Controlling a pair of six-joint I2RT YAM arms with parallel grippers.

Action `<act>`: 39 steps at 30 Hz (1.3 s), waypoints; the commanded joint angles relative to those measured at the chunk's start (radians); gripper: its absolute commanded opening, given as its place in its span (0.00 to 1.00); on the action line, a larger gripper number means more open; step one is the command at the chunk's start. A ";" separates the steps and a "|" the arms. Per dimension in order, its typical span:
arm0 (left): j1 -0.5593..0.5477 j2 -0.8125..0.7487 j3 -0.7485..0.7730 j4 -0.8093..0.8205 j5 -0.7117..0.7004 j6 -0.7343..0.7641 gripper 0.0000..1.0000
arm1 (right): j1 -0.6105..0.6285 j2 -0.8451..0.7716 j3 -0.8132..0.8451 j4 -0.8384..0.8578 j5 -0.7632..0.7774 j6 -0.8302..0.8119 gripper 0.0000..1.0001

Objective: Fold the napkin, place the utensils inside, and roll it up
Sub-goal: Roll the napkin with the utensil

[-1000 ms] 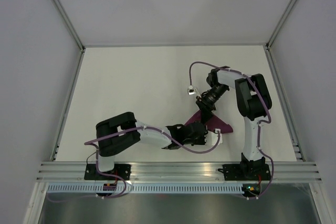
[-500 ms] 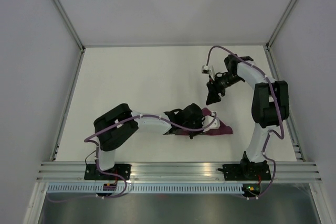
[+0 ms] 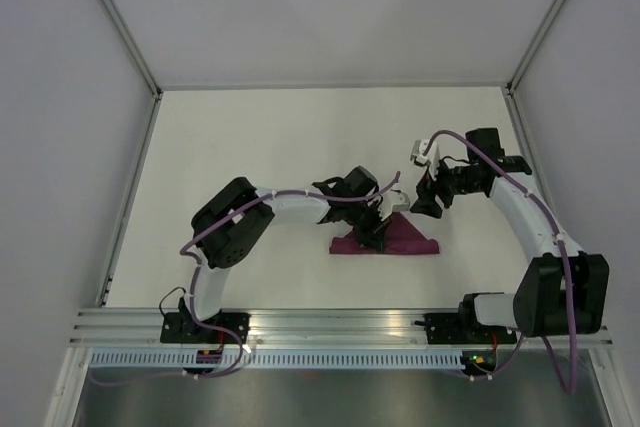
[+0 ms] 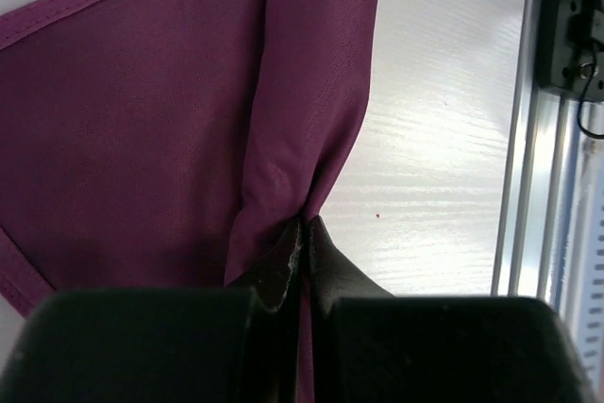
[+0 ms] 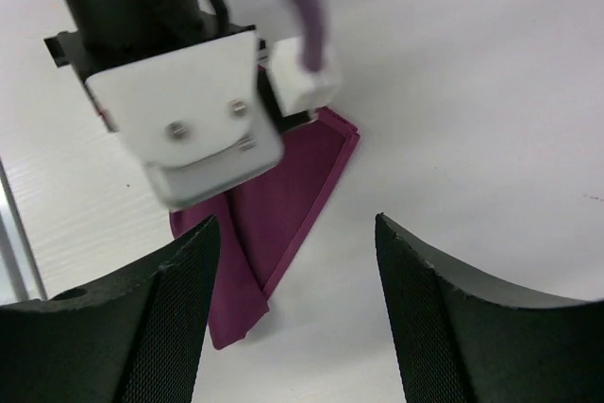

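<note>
The purple napkin (image 3: 405,244) lies folded in a low flat shape on the white table near the front middle. My left gripper (image 3: 377,233) is over its left part, shut on a raised fold of the cloth; in the left wrist view the pinch (image 4: 308,226) shows cloth (image 4: 142,129) bunched between the closed tips. My right gripper (image 3: 424,201) hovers just up and right of the napkin, open and holding nothing. In the right wrist view its gap (image 5: 297,276) frames bare table beside the napkin's hemmed edge (image 5: 283,205). No utensils are in view.
The left arm's white wrist camera plate (image 5: 189,129) sits close in front of my right gripper. An aluminium rail (image 4: 528,139) runs along the table's near edge. Grey enclosure walls (image 3: 70,97) bound the left, right and back.
My left gripper has stayed nearly in place with the napkin pinched in it. The right gripper went off the cloth toward the back right, opening slightly wider.
</note>
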 commanded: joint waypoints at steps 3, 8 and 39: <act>0.056 0.096 0.047 -0.174 0.063 -0.076 0.02 | 0.002 -0.179 -0.148 0.137 0.023 -0.048 0.72; 0.079 0.160 0.115 -0.214 0.115 -0.103 0.02 | 0.005 -0.284 -0.252 0.147 0.001 -0.083 0.74; 0.139 0.318 0.276 -0.349 0.201 -0.178 0.02 | 0.550 -0.184 -0.572 0.634 0.484 0.056 0.68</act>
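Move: Back, left and below is where the right hand, open and empty, will find the napkin's rolled near edge: its stretch just right of the left gripper is about 8 cm back, 6 cm left and 13 cm down. The left fingertips are 5 cm farther left along that roll. The roll's free right end is 8 cm back and 5 cm right of the right hand; the loose flap's tip is level and 5 cm left. From the left hand, that stretch is 6 cm right, roughly level. Drawing back some 5 cm nearly level at first, the right hand then swings left and sinks about 10 cm, the wrist tilting and turning somewhat counter-clockwise, until its open fingers straddle the roll close beside the left gripper; they don't close and contact can't be seen. The left hand keeps its pinch on the roll, tips it forward some 30 degrees and edges 1 cm forward. ##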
